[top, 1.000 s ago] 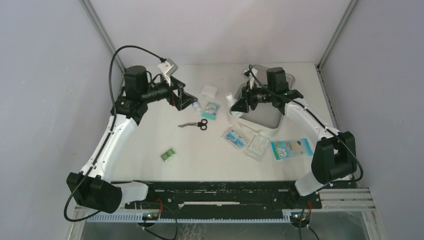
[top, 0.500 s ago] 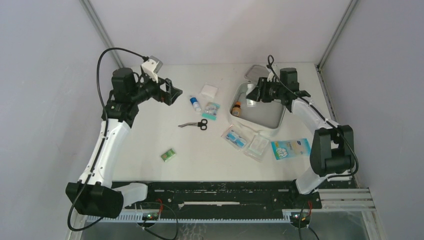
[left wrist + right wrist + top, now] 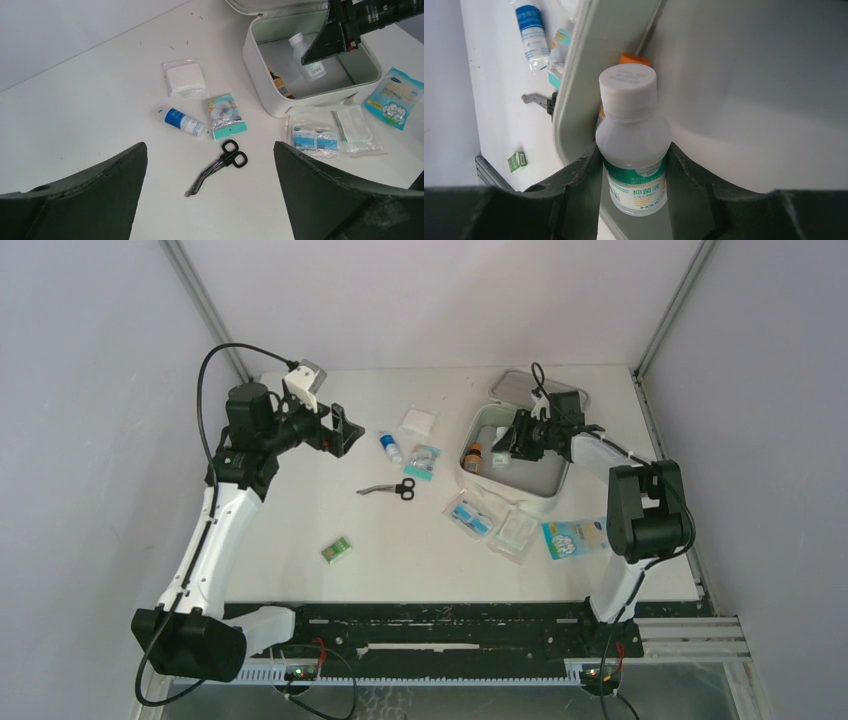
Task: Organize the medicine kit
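The white medicine kit (image 3: 545,480) lies open at the back right of the table, its lid (image 3: 515,385) flipped away behind it. My right gripper (image 3: 507,445) reaches inside it, shut on a white bottle (image 3: 634,140) with a green label and a white cap. The bottle hangs by the kit's wall (image 3: 589,75), above its pale grey floor (image 3: 749,100). An orange-capped bottle (image 3: 473,455) lies inside at the left wall. My left gripper (image 3: 350,430) hovers open and empty above the table, left of the loose items; the scissors (image 3: 217,165) lie below it, to the right.
Left of the kit lie a blue-labelled tube (image 3: 391,448), a white gauze packet (image 3: 418,422), a teal-edged packet (image 3: 423,460) and the scissors (image 3: 390,488). In front of it are clear packets (image 3: 470,515) (image 3: 515,530) and a blue cotton bag (image 3: 580,537). A small green box (image 3: 337,550) sits nearer.
My right arm has folded back and carried the white bottle from the kit's left edge into the kit. My left gripper has drawn back leftward from the tube, still open.
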Controlling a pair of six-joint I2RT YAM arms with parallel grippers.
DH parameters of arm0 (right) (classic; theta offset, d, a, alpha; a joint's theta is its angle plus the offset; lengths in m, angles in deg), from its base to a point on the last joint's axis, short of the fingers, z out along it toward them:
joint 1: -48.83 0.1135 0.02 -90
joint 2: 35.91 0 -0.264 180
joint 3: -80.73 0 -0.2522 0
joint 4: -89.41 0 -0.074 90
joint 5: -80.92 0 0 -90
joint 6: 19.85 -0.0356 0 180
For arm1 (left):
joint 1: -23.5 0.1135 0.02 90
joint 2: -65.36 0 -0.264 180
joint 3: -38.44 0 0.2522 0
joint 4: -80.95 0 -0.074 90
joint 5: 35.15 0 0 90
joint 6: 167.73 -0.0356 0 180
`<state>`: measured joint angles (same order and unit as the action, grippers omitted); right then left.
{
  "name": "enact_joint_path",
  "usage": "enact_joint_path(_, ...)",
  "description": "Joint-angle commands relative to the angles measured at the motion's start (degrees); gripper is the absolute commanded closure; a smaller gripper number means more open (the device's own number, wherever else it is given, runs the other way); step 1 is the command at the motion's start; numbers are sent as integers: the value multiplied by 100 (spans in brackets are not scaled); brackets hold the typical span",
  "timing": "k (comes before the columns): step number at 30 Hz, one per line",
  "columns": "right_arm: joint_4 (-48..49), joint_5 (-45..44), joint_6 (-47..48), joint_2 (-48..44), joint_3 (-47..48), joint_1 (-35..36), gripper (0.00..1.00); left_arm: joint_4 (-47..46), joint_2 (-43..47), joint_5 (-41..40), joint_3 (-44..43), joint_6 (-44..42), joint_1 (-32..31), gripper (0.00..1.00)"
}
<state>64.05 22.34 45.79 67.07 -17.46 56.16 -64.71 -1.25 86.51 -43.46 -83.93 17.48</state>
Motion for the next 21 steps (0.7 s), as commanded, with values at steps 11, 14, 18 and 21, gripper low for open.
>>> enact_joint_path(11,259,-2,-696,666,45,318,70,-256,172,136,178,8,35,0)
enact_joint_path(14,311,109,-805,758,49,347,68,-287,165,155,187,11,33,0)
enact_joint_path(18,268,170,-887,811,45,365,64,-295,164,178,187,13,37,0)
enact_joint_path(21,254,194,-948,816,46,381,63,-307,148,183,187,12,37,0)
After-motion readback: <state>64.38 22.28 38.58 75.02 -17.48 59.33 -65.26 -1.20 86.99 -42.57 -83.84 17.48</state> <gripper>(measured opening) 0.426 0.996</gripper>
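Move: The white bottle is already in the right gripper, inside the open kit case. Its place, the floor just to the right of the brown bottle, lies about 3 cm left, 2 cm back and 6 cm below. The brown bottle is some 6 cm left, 1 cm back and 6 cm below; the blue-labelled pouch, outside, about 5 cm left, 11 cm back. From the left hand that place is roughly 23 cm right, 5 cm ahead and 28 cm down. Lower the right gripper about 5 cm deeper into the case, keeping the grip on the white bottle, and ease it a few centimetres left and slightly back towards the brown bottle at the case's left wall. Tip the fingers some 10 degrees further downward on the way; once the descent ends, creep a touch more to the left. ##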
